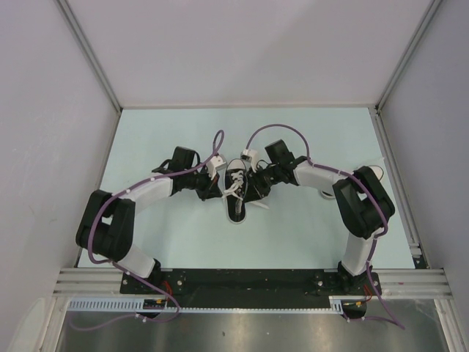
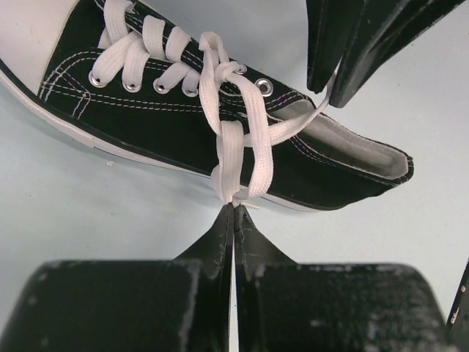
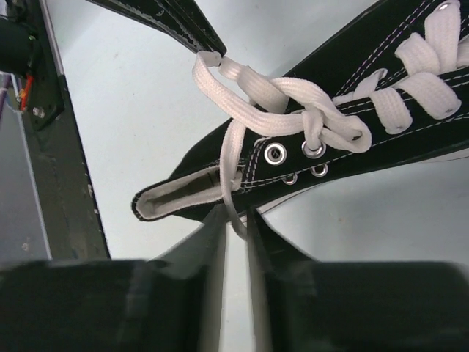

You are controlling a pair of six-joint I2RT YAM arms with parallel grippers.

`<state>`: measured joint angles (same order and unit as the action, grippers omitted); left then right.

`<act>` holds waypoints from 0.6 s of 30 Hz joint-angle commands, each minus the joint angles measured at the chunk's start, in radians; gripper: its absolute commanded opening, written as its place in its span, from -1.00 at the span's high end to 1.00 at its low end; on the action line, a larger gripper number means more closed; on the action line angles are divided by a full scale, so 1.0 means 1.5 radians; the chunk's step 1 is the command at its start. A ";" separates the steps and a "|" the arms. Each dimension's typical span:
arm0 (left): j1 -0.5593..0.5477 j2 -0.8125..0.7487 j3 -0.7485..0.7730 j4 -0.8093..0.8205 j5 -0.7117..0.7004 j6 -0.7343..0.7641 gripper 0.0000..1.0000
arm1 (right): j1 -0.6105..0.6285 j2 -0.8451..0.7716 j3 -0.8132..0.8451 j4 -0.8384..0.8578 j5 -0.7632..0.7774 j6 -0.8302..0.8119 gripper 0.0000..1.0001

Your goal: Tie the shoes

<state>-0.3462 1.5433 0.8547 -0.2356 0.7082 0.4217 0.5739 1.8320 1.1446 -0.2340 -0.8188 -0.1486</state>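
Note:
One small black sneaker (image 1: 236, 196) with white laces lies between my two grippers, toe away from the arm bases. My left gripper (image 2: 234, 205) is shut on a white lace loop (image 2: 253, 158) that hangs over the side of the shoe (image 2: 146, 125), pinched right at the fingertips beside the sole. My right gripper (image 3: 236, 216) sits on the other side of the shoe (image 3: 352, 147), by the heel opening. Its jaws are a little apart, and a thin lace strand (image 3: 233, 176) runs down between them, against one finger. A half-knot sits at the top eyelets.
The pale blue table (image 1: 293, 235) is enclosed by white walls on three sides. A metal rail (image 1: 249, 279) runs along the near edge by the arm bases. Purple cables (image 1: 282, 130) arc above both wrists. The left gripper's fingers (image 3: 176, 22) reach into the right wrist view.

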 commanded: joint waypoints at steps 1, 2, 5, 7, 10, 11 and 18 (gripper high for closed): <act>0.003 0.003 0.023 0.000 0.000 -0.001 0.99 | 0.001 0.007 0.000 0.007 0.009 -0.014 0.78; 0.003 0.002 0.023 -0.001 0.001 0.000 1.00 | 0.001 0.007 0.000 0.006 0.009 -0.014 0.86; 0.003 -0.001 0.019 -0.001 0.001 0.000 1.00 | -0.002 0.003 0.001 0.003 0.013 -0.012 1.00; 0.003 0.000 0.017 -0.006 0.001 0.005 1.00 | -0.006 -0.005 0.001 0.004 0.012 -0.009 1.00; 0.003 -0.004 0.013 -0.009 -0.001 0.016 1.00 | -0.017 -0.023 0.001 0.016 0.010 0.007 1.00; 0.003 -0.006 0.011 -0.010 -0.001 0.019 0.99 | -0.023 -0.029 0.000 0.021 0.009 0.013 1.00; 0.003 -0.010 0.007 -0.011 0.002 0.032 1.00 | -0.046 -0.070 0.001 0.071 0.038 0.063 1.00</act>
<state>-0.3462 1.5459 0.8547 -0.2504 0.7078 0.4446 0.5220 1.8000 1.1419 -0.2081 -0.7864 -0.0982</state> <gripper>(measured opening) 0.003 0.009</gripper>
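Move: The loose lace end the right hand goes for already lies between its half-open fingertips, by the shoe's right side. The knot sits about 5 cm ahead of this hand and 2 cm to its left, the loops held by the left fingers some 8 cm left and 2 cm ahead, the heel opening roughly 2 cm back, 3 cm left and a little lower. From the left hand, that lace end is about 8 cm to the right and 2 cm back. The right fingers shut fully on the loose lace end while the hand holds nearly still, then draw it about 2.5 cm forward along the shoe's right side towards the toe, edging off to the right and rising about a centimetre late on, still speeding up, the wrist turning slightly clockwise. The left hand stays in place with its fingers shut, keeping its pinch on the loops at the shoe's left side as the other end is drawn away. ##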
